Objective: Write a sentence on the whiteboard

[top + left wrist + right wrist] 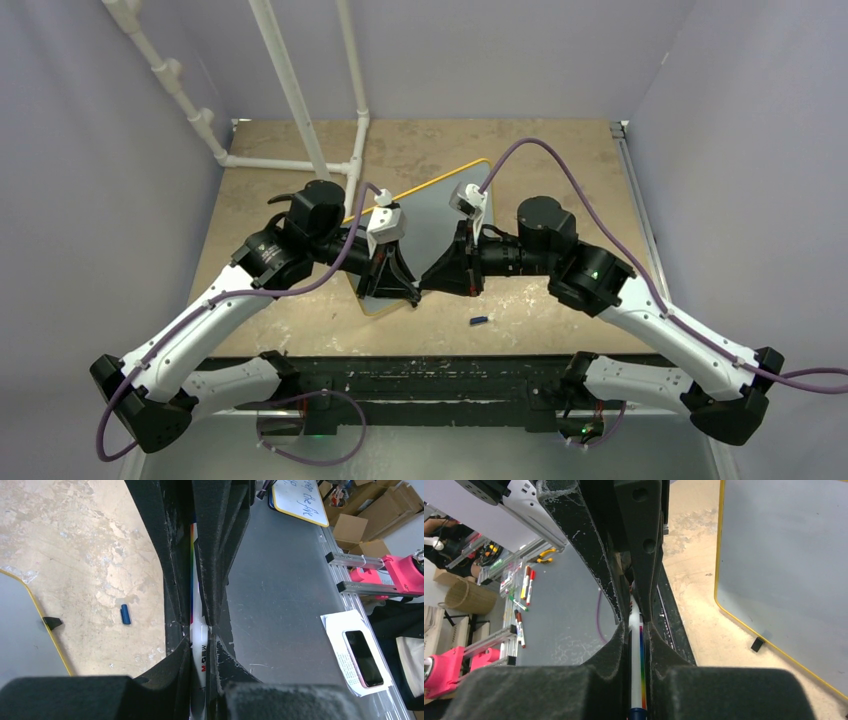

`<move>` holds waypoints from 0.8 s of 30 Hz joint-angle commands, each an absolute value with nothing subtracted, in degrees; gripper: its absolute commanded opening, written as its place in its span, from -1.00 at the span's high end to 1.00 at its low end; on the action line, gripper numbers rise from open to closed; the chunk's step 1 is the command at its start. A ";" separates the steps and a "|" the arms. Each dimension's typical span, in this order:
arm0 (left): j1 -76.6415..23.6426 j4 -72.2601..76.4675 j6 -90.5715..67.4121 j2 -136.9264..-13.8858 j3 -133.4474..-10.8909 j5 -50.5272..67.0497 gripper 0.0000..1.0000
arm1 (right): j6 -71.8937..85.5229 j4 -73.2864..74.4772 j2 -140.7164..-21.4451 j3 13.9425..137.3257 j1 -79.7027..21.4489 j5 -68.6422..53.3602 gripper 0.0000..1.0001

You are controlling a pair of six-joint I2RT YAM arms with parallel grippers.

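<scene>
The whiteboard (445,205), yellow-rimmed, lies tilted on the tabletop behind both grippers; it also shows in the left wrist view (20,630) and the right wrist view (784,565). The parts that show are blank, and no sentence is in view. My left gripper (398,285) and right gripper (442,277) meet tip to tip above the board's near corner. Both are shut on one white marker with a rainbow stripe (200,647) (636,655), the left (201,639) at one end and the right (637,627) at the other. The marker's blue cap (478,321) (125,614) lies loose on the table.
White pipes (300,110) stand at the back left of the tabletop. Grey walls close in both sides. Outside the cell, a second written-on board (300,497), a phone on paper (362,657) and several markers (521,600) lie on a grey bench.
</scene>
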State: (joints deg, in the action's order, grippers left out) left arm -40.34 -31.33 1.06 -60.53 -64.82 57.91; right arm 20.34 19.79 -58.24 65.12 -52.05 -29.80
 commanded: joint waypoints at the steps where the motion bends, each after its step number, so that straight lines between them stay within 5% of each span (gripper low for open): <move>1: -40.70 -30.34 1.82 -60.43 -66.56 56.84 0.84 | 19.43 18.08 -57.88 65.15 -51.94 -30.26 1.00; 4: -40.69 -29.04 0.45 -59.94 -67.33 49.54 0.01 | 19.49 18.72 -56.71 64.51 -51.94 -28.94 1.00; 7: -40.77 -27.51 -1.84 -59.17 -68.67 43.21 -0.24 | 19.84 18.84 -54.82 63.89 -51.94 -23.97 1.00; 18: -38.61 -24.57 -6.34 -60.27 -74.94 12.38 -0.35 | 20.29 16.23 -47.02 57.66 -51.95 -5.65 1.00; 24: -28.01 -22.35 -9.50 -61.75 -75.07 10.44 -0.35 | 21.55 12.50 -44.74 54.40 -51.94 -5.28 1.00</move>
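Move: About 23 cm ahead of the left hand, straight ahead, and some 18 cm lower is the middle of the leaning whiteboard; its nearest black foot is roughly 11 cm ahead and 24 cm down. From the right hand the board's middle is about 21 cm ahead, 4 cm left and 20 cm lower. The marker bridges both grippers, its middle some 2 cm left of the right hand; the blue cap lies 4 cm ahead of that hand, 11 cm right, 26 cm down. Opening its fingers lets the left hand release the marker and swing away forward, some 15 cm, rising about 5 cm and veering left late on, over the whiteboard's left part while turning roughly 45 degrees counter-clockwise. The right hand keeps its pinch, waits briefly, then draws the marker about 5 cm right and 4 cm forward, turning some 20 degrees clockwise. ##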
